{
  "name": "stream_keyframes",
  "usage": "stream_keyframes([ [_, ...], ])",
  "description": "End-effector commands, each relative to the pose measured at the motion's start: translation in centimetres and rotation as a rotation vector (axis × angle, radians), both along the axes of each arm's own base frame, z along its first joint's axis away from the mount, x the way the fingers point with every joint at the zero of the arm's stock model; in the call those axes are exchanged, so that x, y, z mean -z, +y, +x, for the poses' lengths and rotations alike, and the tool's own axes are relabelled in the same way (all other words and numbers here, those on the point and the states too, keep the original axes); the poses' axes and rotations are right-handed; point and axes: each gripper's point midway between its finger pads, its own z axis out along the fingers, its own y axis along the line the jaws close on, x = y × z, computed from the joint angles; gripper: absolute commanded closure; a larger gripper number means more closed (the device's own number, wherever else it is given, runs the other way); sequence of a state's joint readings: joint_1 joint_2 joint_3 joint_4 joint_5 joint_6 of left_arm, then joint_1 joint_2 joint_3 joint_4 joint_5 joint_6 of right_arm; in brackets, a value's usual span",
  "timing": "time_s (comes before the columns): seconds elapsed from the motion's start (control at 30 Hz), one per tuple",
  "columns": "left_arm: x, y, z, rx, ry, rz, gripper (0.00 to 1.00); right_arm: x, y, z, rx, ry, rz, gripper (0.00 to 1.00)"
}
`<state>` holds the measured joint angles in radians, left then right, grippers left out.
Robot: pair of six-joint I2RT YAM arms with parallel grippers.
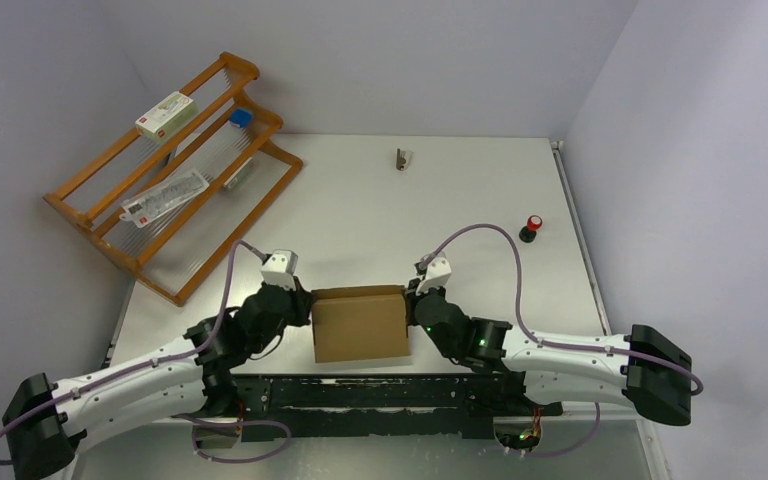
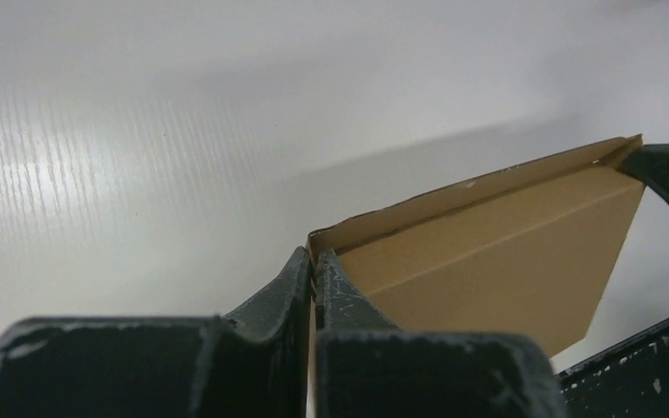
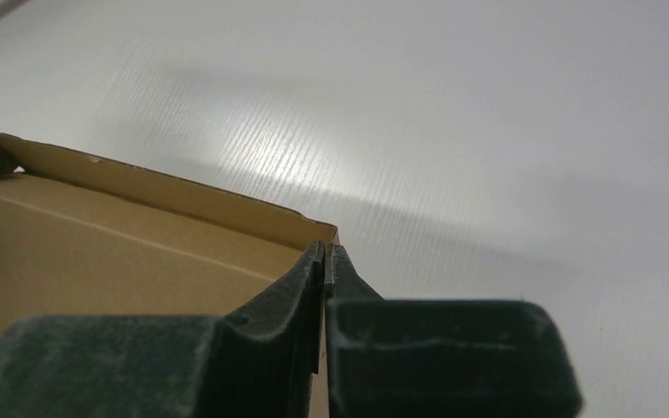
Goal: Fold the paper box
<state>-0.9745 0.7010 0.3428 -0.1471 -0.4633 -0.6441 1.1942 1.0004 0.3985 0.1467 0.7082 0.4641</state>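
Note:
The paper box [image 1: 360, 323] is plain brown cardboard, folded into a shallow rectangular box, near the front edge of the table between my two arms. My left gripper [image 1: 309, 306] pinches its left side wall; in the left wrist view the fingertips [image 2: 314, 266] close on the thin cardboard edge of the paper box [image 2: 496, 252]. At the opposite end my right gripper [image 1: 409, 302] holds the right side wall. In the right wrist view its tips [image 3: 325, 259] clamp the cardboard edge, with the paper box [image 3: 131, 248] stretching away to the left.
A wooden rack [image 1: 175, 170] stands at the back left, holding a small white carton [image 1: 166, 114] and a flat packet [image 1: 165, 197]. A small grey object [image 1: 401, 159] lies at the back of the table. A red-topped black knob [image 1: 532, 228] sits to the right.

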Motion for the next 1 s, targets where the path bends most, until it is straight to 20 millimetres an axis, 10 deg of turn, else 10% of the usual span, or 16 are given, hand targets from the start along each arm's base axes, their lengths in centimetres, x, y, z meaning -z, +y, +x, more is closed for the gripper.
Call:
stream_keyframes([
  [0.0,0.1,-2.2,-1.7,0.098,0.047,-0.035,0.94,-3.3,3.0,-0.7,-0.102,-0.036,0.158,0.93],
  [0.53,-1.8,0.6,-2.1,-0.007,0.07,-0.036,0.66,-2.3,0.6,-1.3,-0.068,0.053,-0.016,0.29],
  [0.97,-3.3,0.4,-0.7,-0.018,0.086,0.137,0.4,0.1,1.3,-3.9,-0.167,0.265,-0.163,0.07],
])
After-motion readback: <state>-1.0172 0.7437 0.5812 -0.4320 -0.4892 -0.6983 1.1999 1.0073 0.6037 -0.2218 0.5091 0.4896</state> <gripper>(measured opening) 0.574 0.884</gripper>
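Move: The box is held tilted by the corners of its far, upper flap. Its middle lies about 10 cm to the left gripper's right, some 4 cm back and 5 cm lower. From the right gripper it is about 10 cm left, 4 cm back and 6 cm lower. The flap runs straight between the two grippers, its middle 10 cm inward of each. The table's near edge is roughly 12 cm behind both grippers, some 10 cm lower. Release the flap corner with the right gripper first, opening it wide while easing up about 2 cm, then back nearly 3 cm and slightly left, sinking a little and tipping downward. Lower the left gripper and draw it back, just under 2 cm each way, then open it about halfway and lift it some 6 cm clear of the box. ##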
